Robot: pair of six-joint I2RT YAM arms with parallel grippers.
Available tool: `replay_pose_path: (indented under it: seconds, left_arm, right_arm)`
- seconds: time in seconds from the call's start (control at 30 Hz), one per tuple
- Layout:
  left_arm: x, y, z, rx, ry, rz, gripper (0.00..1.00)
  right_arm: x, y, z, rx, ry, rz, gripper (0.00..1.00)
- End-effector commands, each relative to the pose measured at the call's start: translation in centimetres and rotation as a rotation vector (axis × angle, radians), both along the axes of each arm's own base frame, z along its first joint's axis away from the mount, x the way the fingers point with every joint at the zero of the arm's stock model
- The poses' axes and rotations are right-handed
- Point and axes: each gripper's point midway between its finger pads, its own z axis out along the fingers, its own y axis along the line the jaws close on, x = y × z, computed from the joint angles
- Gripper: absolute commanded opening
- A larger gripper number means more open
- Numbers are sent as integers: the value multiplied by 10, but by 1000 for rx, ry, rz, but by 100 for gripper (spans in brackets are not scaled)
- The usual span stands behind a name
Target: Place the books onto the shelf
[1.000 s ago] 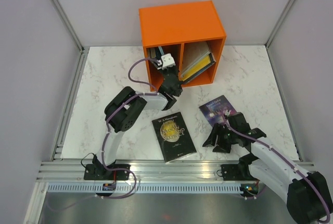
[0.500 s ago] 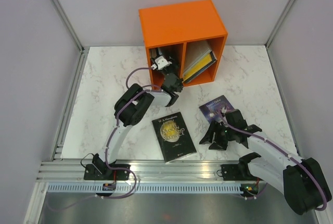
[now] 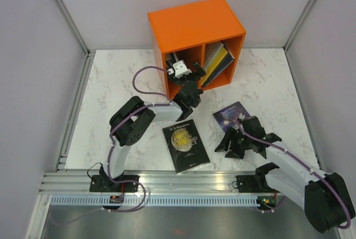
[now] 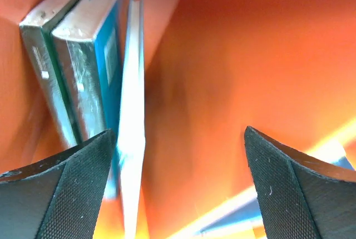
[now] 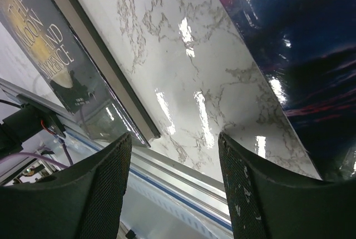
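Note:
The orange shelf (image 3: 194,25) stands at the back of the marble table. My left gripper (image 3: 191,74) reaches into its left compartment and is open (image 4: 178,189), holding nothing. Just left of it stand a dark green book (image 4: 41,66), a teal book (image 4: 94,66) and a light blue book (image 4: 130,111). Yellow and other books (image 3: 217,61) lean in the right compartment. A dark navy book (image 3: 185,145) (image 5: 50,44) and a purple-galaxy book (image 3: 232,114) (image 5: 300,44) lie flat on the table. My right gripper (image 3: 231,145) (image 5: 175,194) hovers open between them, low over the marble.
The table's metal front rail (image 5: 183,178) runs just under the right gripper. Grey enclosure walls and frame posts (image 3: 67,16) border the table on three sides. The left arm's purple cable (image 3: 142,80) loops beside the shelf's left wall.
The left gripper has opened inside the left compartment, letting go of the light blue book. The shelf has turned slightly. The right gripper shifted a little near the purple-galaxy book.

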Motion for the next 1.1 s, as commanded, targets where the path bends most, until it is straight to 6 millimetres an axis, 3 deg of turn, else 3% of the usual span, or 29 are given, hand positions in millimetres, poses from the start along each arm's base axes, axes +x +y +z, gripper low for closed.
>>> replay_pose_path:
  seconds: [0.0,0.2,0.3,0.33,0.37,0.43,0.5,0.57,0.6,0.63,0.77,0.83,0.93,1.0,1.07]
  left_arm:
    - [-21,-5,9,-39,73,-46,100]
    - [-43,-16,24,-115,108,-171,100]
    - [-64,-19,40,-141,123,-229,100]
    - [-73,-21,37,-120,154,-250,100]
    - [-86,-12,57,-145,144,-272,100]
    - [-102,-4,65,-188,176,-315,100]
    - [-125,20,66,-164,248,-336,100]
    - [-144,36,42,-108,359,-345,100]
    - [-154,47,57,-136,343,-361,100]
    - [-164,53,38,-107,395,-378,100]
    - [-208,75,4,-136,521,-458,98]
    - [-233,67,-8,-207,583,-577,99]
    - [-277,57,-67,-289,786,-711,100]
    - [-297,50,-86,-331,873,-777,100]
    - [-320,50,-120,-385,1014,-791,100]
  right_arm:
    - [19,2,18,-6,-67,-14,68]
    - [33,6,33,1,-109,-25,68]
    - [35,7,40,9,-127,-20,68]
    - [36,7,43,10,-132,-18,68]
    - [36,7,46,13,-142,-16,68]
    - [36,7,49,13,-155,-11,68]
    - [38,7,52,15,-167,-11,68]
    - [42,9,54,16,-175,-9,68]
    - [45,10,56,17,-180,-8,68]
    - [52,13,63,30,-201,-4,68]
    - [67,20,60,12,-185,40,68]
    - [75,23,60,13,-198,49,68]
    - [78,31,49,40,-169,68,68]
    - [75,35,39,58,-128,81,68]
    - [73,39,30,78,-105,93,68]
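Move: The left hand is open inside the shelf's left compartment; the black Moon and Sixpence book lies on the table about 33 cm back from it, neither left nor right, and some 20 cm below. The pale-spined book already shelved stands about 4 cm to its left, level front to back, its middle 8 cm lower. From the right hand, low over the table, the purple book is roughly 9 cm ahead, 4 cm right and 2 cm lower; the black book is 17 cm left, 1 cm ahead and 2 cm lower. Towards the black book on the table, the left hand backs out of the shelf some 27 cm, first rising, then swinging left and dropping steeply as the fingers pitch down about 45 degrees and turn clockwise, still wide open and short of the book. Meanwhile the part-open right hand lifts and goes about 6 cm forward beside the purple book, sinking slightly at the end. ##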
